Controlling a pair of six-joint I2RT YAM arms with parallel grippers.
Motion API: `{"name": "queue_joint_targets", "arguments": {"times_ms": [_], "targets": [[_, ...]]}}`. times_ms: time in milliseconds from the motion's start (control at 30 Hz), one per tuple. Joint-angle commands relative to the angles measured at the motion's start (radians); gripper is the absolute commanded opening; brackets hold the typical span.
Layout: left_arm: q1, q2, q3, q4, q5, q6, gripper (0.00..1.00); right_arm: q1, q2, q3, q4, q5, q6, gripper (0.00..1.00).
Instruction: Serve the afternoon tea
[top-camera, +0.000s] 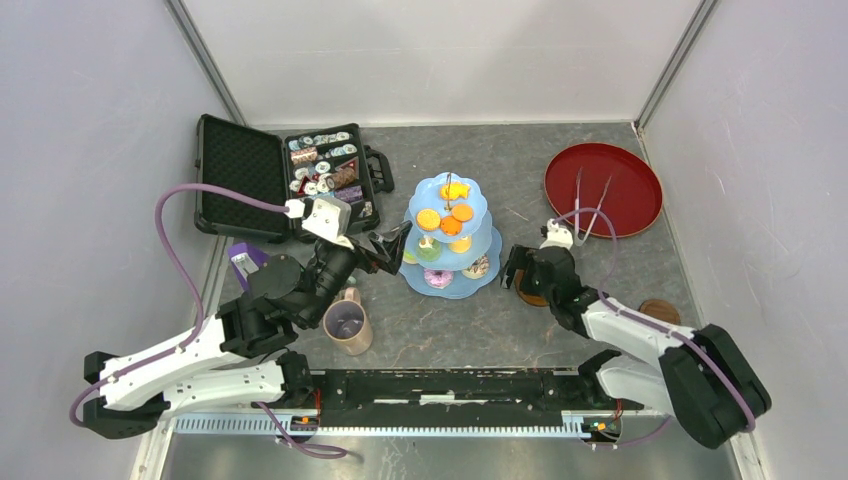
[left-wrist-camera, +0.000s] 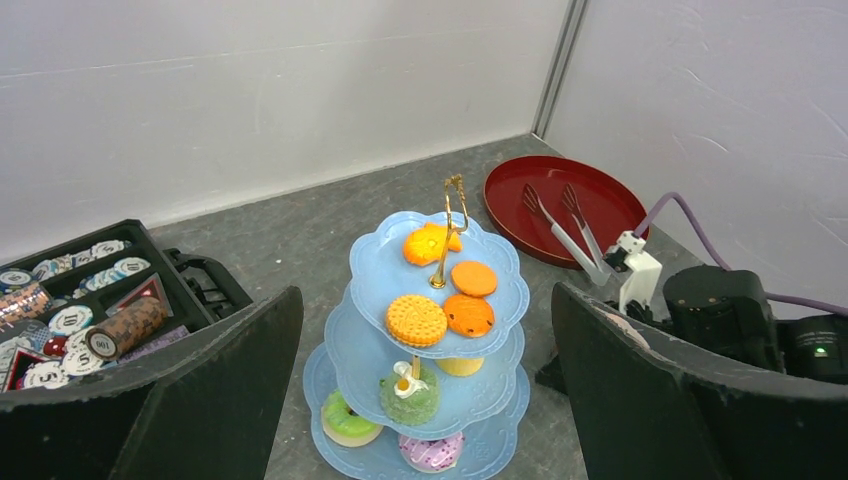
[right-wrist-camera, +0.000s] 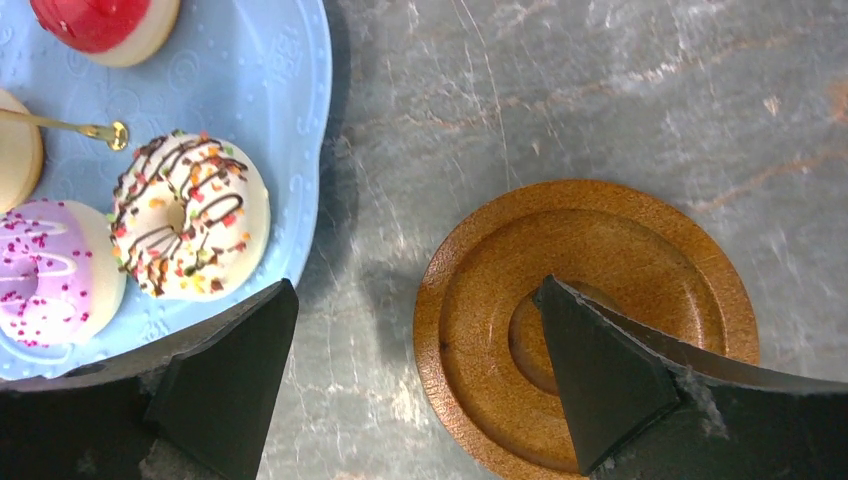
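The pale-blue three-tier cake stand (top-camera: 450, 235) stands mid-table with orange biscuits (left-wrist-camera: 416, 319) on top, and cakes and donuts (left-wrist-camera: 348, 418) on the lower tiers. My left gripper (top-camera: 398, 248) is open at the stand's left side; in the left wrist view the stand (left-wrist-camera: 380, 270) sits ahead between the spread fingers (left-wrist-camera: 220, 380). My right gripper (right-wrist-camera: 415, 290) hangs open just right of the stand. One finger is over a brown coaster (right-wrist-camera: 480, 330); the other is by the bottom tier beside a white donut (right-wrist-camera: 190, 230). A tan mug (top-camera: 347, 325) stands near the left arm.
An open black case of poker chips (top-camera: 285, 175) lies at the back left. A round dark-red tray (top-camera: 603, 188) with tongs on it sits at the back right. A second coaster (top-camera: 660, 310) lies by the right arm. A purple object (top-camera: 245, 262) is left of the mug.
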Motion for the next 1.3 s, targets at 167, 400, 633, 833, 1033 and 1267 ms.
{"name": "queue_joint_targets", "arguments": {"times_ms": [167, 400, 633, 833, 1033, 1267], "targets": [[-0.008, -0.014, 0.000, 0.055, -0.026, 0.044, 1.00, 0.004, 0.147, 0.093, 0.074, 0.015, -0.067, 0.98], [-0.010, -0.018, 0.003, 0.053, -0.018, 0.033, 1.00, 0.073, 0.017, 0.170, -0.052, 0.000, -0.189, 0.98], [-0.010, -0.035, 0.006, 0.048, -0.019, 0.034, 1.00, 0.234, -0.154, 0.205, -0.201, -0.014, -0.206, 0.98], [-0.010, -0.059, -0.004, 0.066, -0.082, 0.051, 1.00, 0.573, -0.156, 0.203, -0.093, -0.035, -0.204, 0.98], [-0.009, -0.117, -0.039, 0.121, -0.199, 0.053, 1.00, 0.791, 0.135, 0.513, -0.171, 0.132, -0.039, 0.98], [-0.009, -0.190, -0.070, 0.172, -0.254, 0.071, 1.00, 0.819, 0.448, 0.727, -0.052, 0.047, 0.207, 0.98]]}}
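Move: The big pinkish mug lies some 32 cm to the right hand's left and 13 cm back, its middle about 4 cm above the low fingertips. The wooden coaster is about 4 cm to the hand's right and 2 cm back, and the tiered stand about 14 cm left and 4 cm ahead; the small beige cup stands 8 cm beyond the mug and 6 cm left of it. From the left hand the mug is about 10 cm left, 7 cm back and 31 cm below. Forward another 2 cm first, the right hand's right fingertip still sliding the coaster along the table; then the hand leaves it, rises and swings left and back past the near side of the tiered stand to above and just right of the mug, nearly 30 cm left in all, turning some 40 degrees counter-clockwise, fingers wide open. Late on, the left hand draws away left and slightly up. ##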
